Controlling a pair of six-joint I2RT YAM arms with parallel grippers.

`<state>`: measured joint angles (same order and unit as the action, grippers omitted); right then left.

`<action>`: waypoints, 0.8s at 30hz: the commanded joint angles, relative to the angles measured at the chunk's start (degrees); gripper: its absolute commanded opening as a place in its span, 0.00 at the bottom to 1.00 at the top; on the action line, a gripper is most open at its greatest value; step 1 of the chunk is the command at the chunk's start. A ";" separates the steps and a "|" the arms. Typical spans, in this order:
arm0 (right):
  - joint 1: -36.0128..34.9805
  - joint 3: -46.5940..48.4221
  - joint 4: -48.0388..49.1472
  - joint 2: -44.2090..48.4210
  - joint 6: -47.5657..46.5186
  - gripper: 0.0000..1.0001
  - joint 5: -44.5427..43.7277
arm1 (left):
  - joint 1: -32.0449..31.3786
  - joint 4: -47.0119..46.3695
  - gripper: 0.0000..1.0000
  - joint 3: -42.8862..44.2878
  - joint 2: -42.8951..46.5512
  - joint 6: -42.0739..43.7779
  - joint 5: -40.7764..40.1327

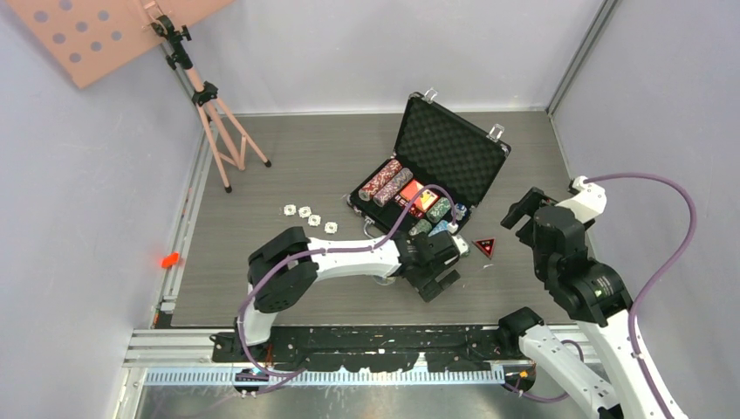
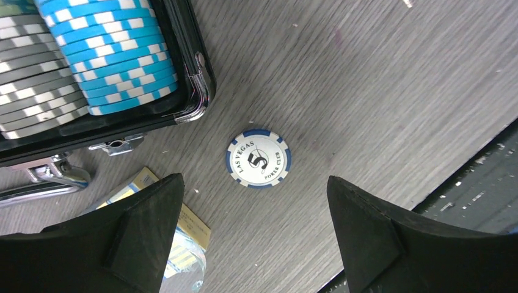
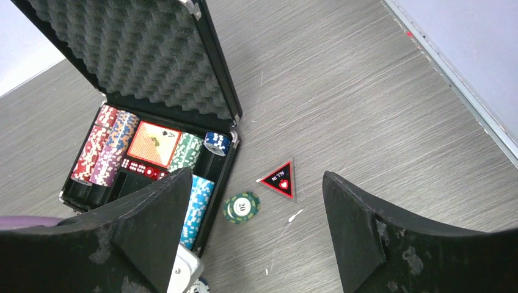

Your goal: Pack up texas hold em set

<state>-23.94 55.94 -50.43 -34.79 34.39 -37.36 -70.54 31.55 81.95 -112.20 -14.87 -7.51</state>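
The black silver-trimmed briefcase lies open mid-table with its foam lid up. Rows of chips, a red card deck and tiny red dice sit in it. My left gripper is open just in front of the case's near corner. A white and blue "5" chip lies flat on the table by its fingertips. A wrapped blue and yellow deck is partly hidden under its left finger. My right gripper is open and empty, high above a green "10" chip and a triangular all-in marker.
Several small white discs lie in a row left of the case. A pink tripod with a pink board stands at the back left. A small red object sits on the left rail. The table's near edge is close to my left gripper.
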 commanded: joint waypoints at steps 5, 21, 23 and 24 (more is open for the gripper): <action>-0.31 -0.73 -0.36 4.57 1.31 0.84 -4.16 | 0.54 2.87 0.85 4.38 -4.09 -2.59 2.71; -0.31 -1.53 -0.93 4.46 2.12 0.84 -2.31 | 1.55 4.30 0.43 4.01 -5.66 -3.58 4.71; -0.29 -1.04 -1.79 3.94 2.12 0.84 -2.08 | 1.62 4.23 0.38 3.87 -5.57 -3.50 5.26; -0.31 -0.85 -2.13 3.41 2.06 0.84 -1.68 | 1.68 4.34 0.36 3.83 -5.41 -3.45 5.43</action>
<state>-23.94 54.35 -52.36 -30.13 35.07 -39.09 -68.71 34.24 84.62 -116.79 -17.76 -4.84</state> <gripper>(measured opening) 0.842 0.408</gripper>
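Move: The blue-and-white chip lies flat on the table almost straight under the left hand, some 3 cm below it. The black case's near corner is about 4 cm ahead of the chip, with the blue chip stack about 10 cm ahead and 3 cm right of the hand. The yellow-striped box sits roughly 9 cm left and 3 cm ahead. From the right hand the chip is about 24 cm left, 6 cm back and 25 cm below. The blue-and-white chip is straddled from above: the left hand sinks a little over 2 cm to it, tilting only about 5 degrees, then stays at table level and closes its wide-open fingers to less than half, the tips coming against opposite sides of the chip's rim. The right hand, empty and open, eases back and to its right by about 2 cm, away from the chip, then stops. ##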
